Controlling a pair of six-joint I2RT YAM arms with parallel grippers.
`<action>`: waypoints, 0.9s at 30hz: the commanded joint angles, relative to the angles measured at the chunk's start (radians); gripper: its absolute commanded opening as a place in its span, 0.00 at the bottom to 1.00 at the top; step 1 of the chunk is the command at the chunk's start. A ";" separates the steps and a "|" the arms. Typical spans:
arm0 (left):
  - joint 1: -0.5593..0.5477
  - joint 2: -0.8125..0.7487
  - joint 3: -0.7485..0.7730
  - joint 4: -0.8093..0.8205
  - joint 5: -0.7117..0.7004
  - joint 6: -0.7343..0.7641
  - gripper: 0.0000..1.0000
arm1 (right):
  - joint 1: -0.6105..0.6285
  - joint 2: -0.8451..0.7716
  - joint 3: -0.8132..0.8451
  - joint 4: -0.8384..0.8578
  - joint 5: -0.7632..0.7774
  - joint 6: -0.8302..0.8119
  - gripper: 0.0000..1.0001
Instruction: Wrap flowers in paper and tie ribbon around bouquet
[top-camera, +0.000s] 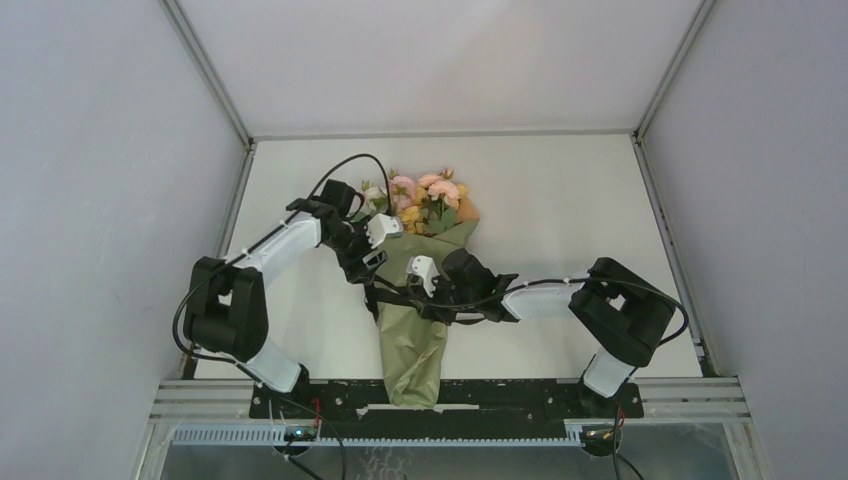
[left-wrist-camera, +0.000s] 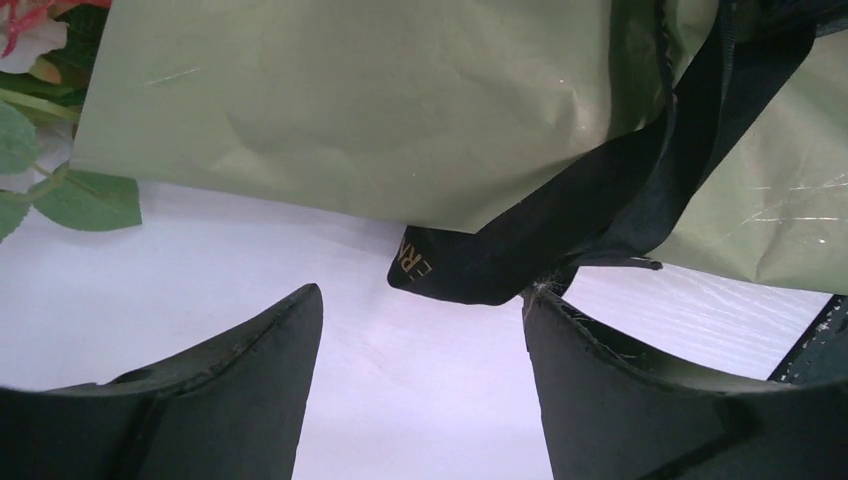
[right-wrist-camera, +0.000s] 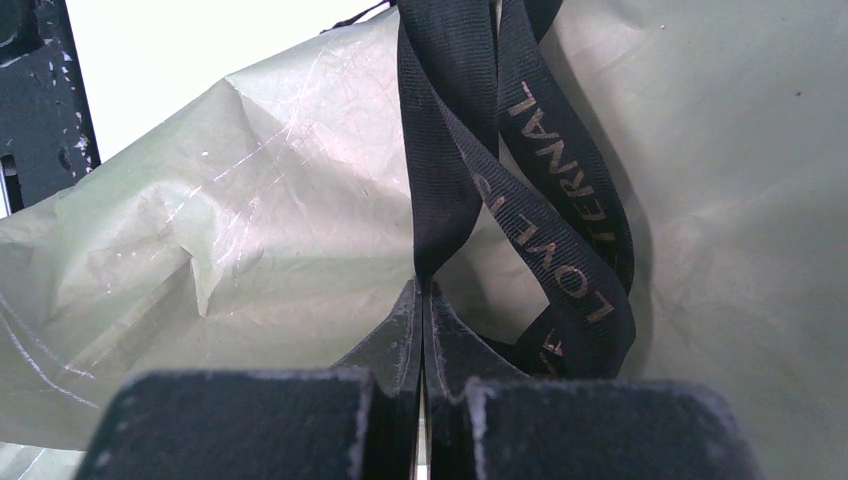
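The bouquet lies along the table's middle, with pink and yellow flowers (top-camera: 425, 195) at the far end of its olive-green paper (top-camera: 413, 345) cone. The black ribbon (top-camera: 392, 293) crosses the cone's waist. My right gripper (right-wrist-camera: 422, 288) is shut on a strand of the ribbon (right-wrist-camera: 440, 150), which has gold lettering and loops over the paper (right-wrist-camera: 250, 230). My left gripper (left-wrist-camera: 422, 293) is open at the cone's left side with part of the ribbon between its fingertips. A loose ribbon end (left-wrist-camera: 560, 215) lies just past the tip of its right finger (left-wrist-camera: 600, 390). Seen from above, the left gripper (top-camera: 367, 262) and right gripper (top-camera: 425, 298) both sit at the waist.
Green leaves (left-wrist-camera: 85, 200) and blooms stick out past the paper's edge at the left gripper's upper left. The black base rail (top-camera: 440, 398) runs under the cone's near tip. White walls enclose the table (top-camera: 570, 200) on three sides.
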 joint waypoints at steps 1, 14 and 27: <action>-0.016 0.029 -0.006 0.032 0.005 0.034 0.77 | -0.002 -0.015 0.003 0.005 -0.009 0.013 0.00; -0.033 0.024 -0.037 0.135 -0.042 -0.070 0.00 | 0.016 -0.132 0.003 -0.010 -0.036 0.041 0.00; -0.028 -0.124 -0.158 0.284 -0.157 -0.185 0.00 | -0.146 -0.346 -0.149 0.171 -0.174 0.280 0.00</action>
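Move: The loose left end of the ribbon lies just under the open left fingers, roughly 1 cm to their right and 2 cm down. From that hand, the ribbon crossing on the paper is about 8 cm right, 2 cm back and 5 cm down, and the flowers' heads some 15 cm ahead and 11 cm right, about 3 cm lower. The right hand already pinches the ribbon's other end; the crossing lies about 4 cm ahead, 4 cm left and level with it. The left hand sinks about 2 cm, easing slightly right, and shuts its wide-open fingers on the ribbon's loose end beside the paper's left edge, then carries it some 2 cm forward and a little left, rising about 1 cm at the end as the wrist turns roughly 10 degrees counter-clockwise. The right hand keeps its pinch and waits until the left has closed, then pulls its ribbon end some 8 cm straight up off the paper and 3 cm to the right, away from the crossing, its fingers tilting up about 15 degrees. ##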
